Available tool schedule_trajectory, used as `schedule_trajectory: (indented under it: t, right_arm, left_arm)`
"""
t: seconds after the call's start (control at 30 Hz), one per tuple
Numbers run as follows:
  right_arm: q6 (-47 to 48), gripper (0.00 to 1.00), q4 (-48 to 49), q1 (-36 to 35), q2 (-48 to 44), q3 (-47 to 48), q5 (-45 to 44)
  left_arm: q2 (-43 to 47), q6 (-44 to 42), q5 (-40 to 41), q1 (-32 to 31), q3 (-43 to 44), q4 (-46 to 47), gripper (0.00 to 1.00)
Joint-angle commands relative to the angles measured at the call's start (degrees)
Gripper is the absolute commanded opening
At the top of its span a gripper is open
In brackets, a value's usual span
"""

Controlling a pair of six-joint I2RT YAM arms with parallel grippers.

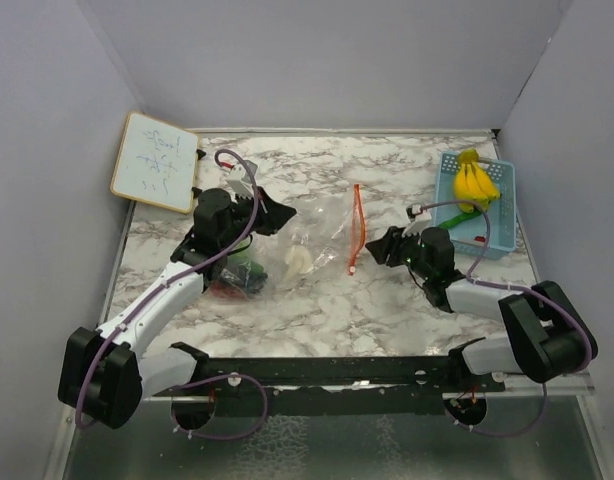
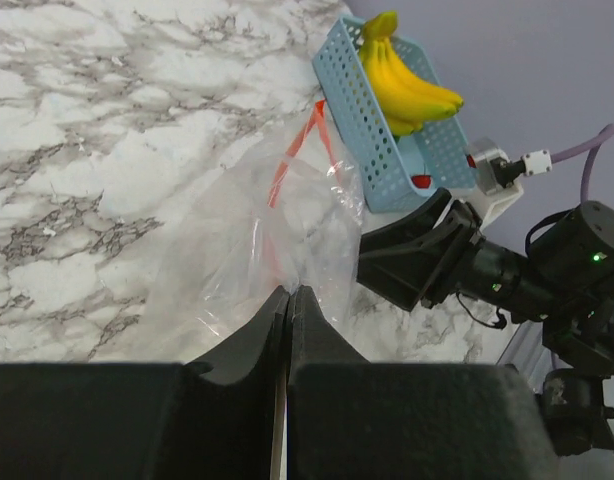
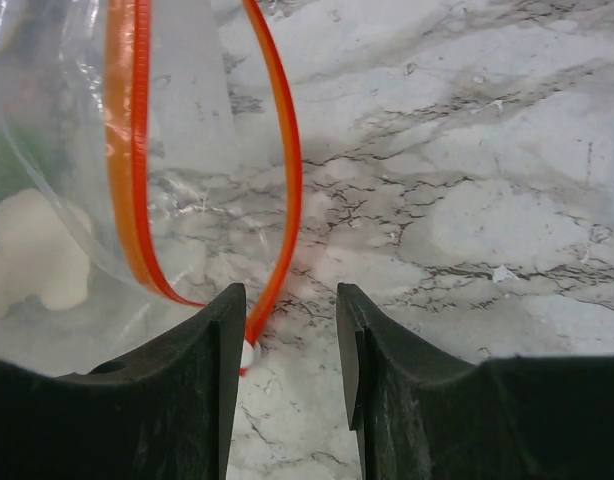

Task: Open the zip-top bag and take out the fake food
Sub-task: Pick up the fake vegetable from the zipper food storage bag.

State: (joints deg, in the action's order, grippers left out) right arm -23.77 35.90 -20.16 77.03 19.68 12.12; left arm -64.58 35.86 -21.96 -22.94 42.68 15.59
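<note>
The clear zip-top bag (image 1: 307, 240) lies mid-table, its orange zip (image 1: 355, 228) spread in an open loop (image 3: 137, 150). My left gripper (image 1: 275, 212) is shut on the bag's clear plastic (image 2: 237, 250), pinched at the fingertips (image 2: 289, 292). My right gripper (image 1: 375, 247) stands open at the zip's near end (image 3: 290, 300). The white slider (image 3: 247, 352) sits just inside its left finger. Fake food in the bag: a cream-white lumpy piece (image 3: 32, 250), plus green and dark red pieces (image 1: 242, 275) under the left arm. A yellow banana bunch (image 1: 474, 183) lies in the basket.
A light-blue slotted basket (image 1: 497, 225) stands at the right edge, close behind the right arm. A small whiteboard (image 1: 155, 160) leans at the back left corner. Grey walls close in the table on three sides.
</note>
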Motion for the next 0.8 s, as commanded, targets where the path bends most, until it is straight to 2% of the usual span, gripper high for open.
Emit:
schedule_trajectory:
  t: [0.0, 0.13, 0.2, 0.3, 0.43, 0.6, 0.7, 0.77]
  right_arm:
    - [-1.2, 0.42, 4.6, -1.8, 2.4, 1.1, 1.7]
    - [-1.6, 0.42, 6.1, -3.1, 4.3, 1.6, 2.2]
    - [-1.7, 0.42, 6.6, -3.5, 5.0, 1.8, 2.5]
    - [-2.3, 0.42, 10.0, -3.7, 6.1, 1.1, 4.2]
    - [-3.9, 0.42, 17.8, -4.0, 8.5, 0.7, 11.5]
    - [-2.9, 0.43, 20.6, -5.3, 10.8, 2.4, 19.1]
    - [-4.0, 0.44, 25.0, -5.4, 16.4, 4.5, 27.1]
    - [-7.4, 0.46, 31.8, -5.6, 22.3, 5.4, 31.7]
  left_arm:
    - [0.6, -4.7, 3.3, -1.8, 2.8, -5.5, 0.0]
    - [1.6, -4.4, 3.7, -1.8, 2.7, -7.0, 0.0]
    - [3.5, -4.1, 3.3, -2.6, 2.1, -4.6, 0.0]
    - [2.1, -6.9, 5.9, -2.7, 3.1, -8.4, 0.0]
    - [0.2, -3.8, 2.9, -2.7, -1.0, -2.3, 0.0]
    - [0.2, -4.7, 3.8, -2.7, -1.0, -2.9, 0.0]
    - [-0.2, -5.3, 4.9, -2.6, -1.8, -3.1, 0.0]
    - [-0.8, -4.7, 4.4, -2.6, -2.7, -2.0, 0.0]
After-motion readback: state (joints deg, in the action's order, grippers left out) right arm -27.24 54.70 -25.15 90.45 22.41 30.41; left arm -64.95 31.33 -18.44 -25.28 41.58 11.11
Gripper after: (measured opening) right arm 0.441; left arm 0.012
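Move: The pale fake vegetable lies inside the clear bag, about 22 cm to the right hand's left, 1 cm back and 6 cm lower. The bag's orange-edged mouth faces that hand, its middle some 5 cm left and 5 cm ahead, its near end about 7 cm left and 3 cm back. The green vegetables lie 16 cm left of the pale one and 2 cm farther back. From the left hand, the pale vegetable lies nearly straight below, some 24 cm down and 2 cm right. The right hand's parted fingers pass between the two orange edges into the bag's mouth, going left about 8 cm towards the pale vegetable, with a small draw back. After a slight early dip the hand rises a little and swings some 20 degrees counter-clockwise, its half-open gap kept. The left hand keeps its shut grip on the upper part of the bag and sinks about 3 cm. ##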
